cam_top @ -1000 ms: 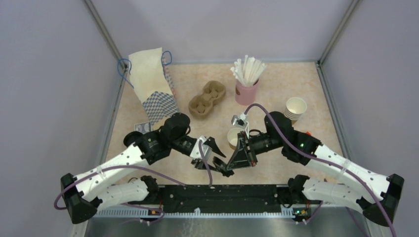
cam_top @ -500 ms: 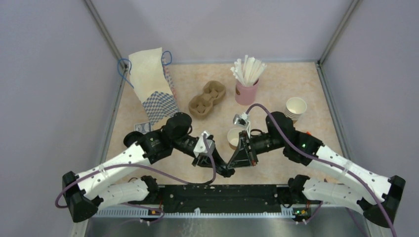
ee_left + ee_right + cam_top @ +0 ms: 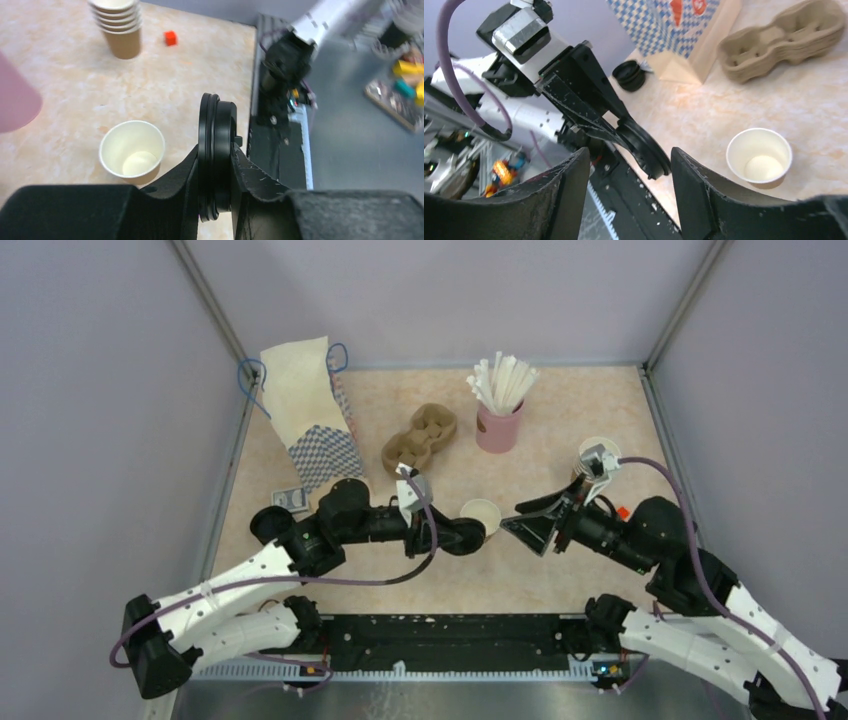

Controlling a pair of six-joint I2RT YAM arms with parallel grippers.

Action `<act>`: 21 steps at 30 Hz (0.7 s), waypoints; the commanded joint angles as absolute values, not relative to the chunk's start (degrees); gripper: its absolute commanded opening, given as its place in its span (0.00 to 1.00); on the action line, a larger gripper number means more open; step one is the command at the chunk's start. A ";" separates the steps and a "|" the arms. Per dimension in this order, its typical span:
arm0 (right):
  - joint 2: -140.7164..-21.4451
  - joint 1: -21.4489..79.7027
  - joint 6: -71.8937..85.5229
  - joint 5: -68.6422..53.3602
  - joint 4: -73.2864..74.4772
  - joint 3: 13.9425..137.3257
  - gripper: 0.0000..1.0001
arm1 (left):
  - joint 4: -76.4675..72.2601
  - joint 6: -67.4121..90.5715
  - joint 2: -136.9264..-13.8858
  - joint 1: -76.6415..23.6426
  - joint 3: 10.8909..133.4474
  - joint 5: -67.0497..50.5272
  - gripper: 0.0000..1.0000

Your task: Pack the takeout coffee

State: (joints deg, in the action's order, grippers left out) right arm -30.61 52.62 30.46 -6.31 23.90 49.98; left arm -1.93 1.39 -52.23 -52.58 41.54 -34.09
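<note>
The takeout coffee's brown paper cup [image 3: 481, 515] stands open and upright at mid-table, white inside [image 3: 132, 149], with no lid on it. Its round black lid [image 3: 216, 120] is pinched edge-on between the fingers of my left gripper [image 3: 457, 537], just left of the cup and above the table. My right gripper [image 3: 523, 525] is open and empty a little right of the cup. In the right wrist view the lid [image 3: 645, 148] shows beyond my parted fingers, with the cup [image 3: 759, 157] to the right.
A checked paper bag [image 3: 310, 420] stands at the back left, with a cardboard cup carrier [image 3: 420, 440] beside it. A pink cup of white straws [image 3: 499, 415] is behind. A stack of lidless cups [image 3: 598, 458] and a red cube [image 3: 170, 37] lie right. Spare black lids [image 3: 629, 75] sit by the bag.
My left gripper closed on the lid, and my right gripper let it go, opened and drew back to the right. The left arm carried the lid across beside the cup.
</note>
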 commanded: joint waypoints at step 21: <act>-40.55 52.25 37.79 4.72 20.85 43.40 0.59 | -4.76 24.96 -51.25 -52.56 41.43 11.08 0.55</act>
State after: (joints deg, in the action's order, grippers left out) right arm -37.67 52.60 40.25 5.08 19.88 42.00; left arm -13.23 26.94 -51.48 -52.58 39.13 0.99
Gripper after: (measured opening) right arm 0.601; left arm 0.513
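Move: The open paper cup stands about 12 cm ahead of the left hand, 8 cm to its right and some 18 cm below; the left fingers already grip the black lid. Beyond the cup, about 35 cm ahead of the left hand, are the cardboard cup tray, 4 cm to its left, and the pink straw pot, 12 cm to its right. From the empty right hand, the cup is about 13 cm ahead, 4 cm left and 25 cm down. The black lid is let go as the left hand swings forward some 9 cm on the cup's left side, first rising about 5 cm and then dipping slightly; that hand turns counter-clockwise by about 35 degrees, and its fingers open late. The right hand, empty and open, sinks about 7 cm and goes forward nearly 5 cm towards the cup, turning clockwise and tipping down a little. ##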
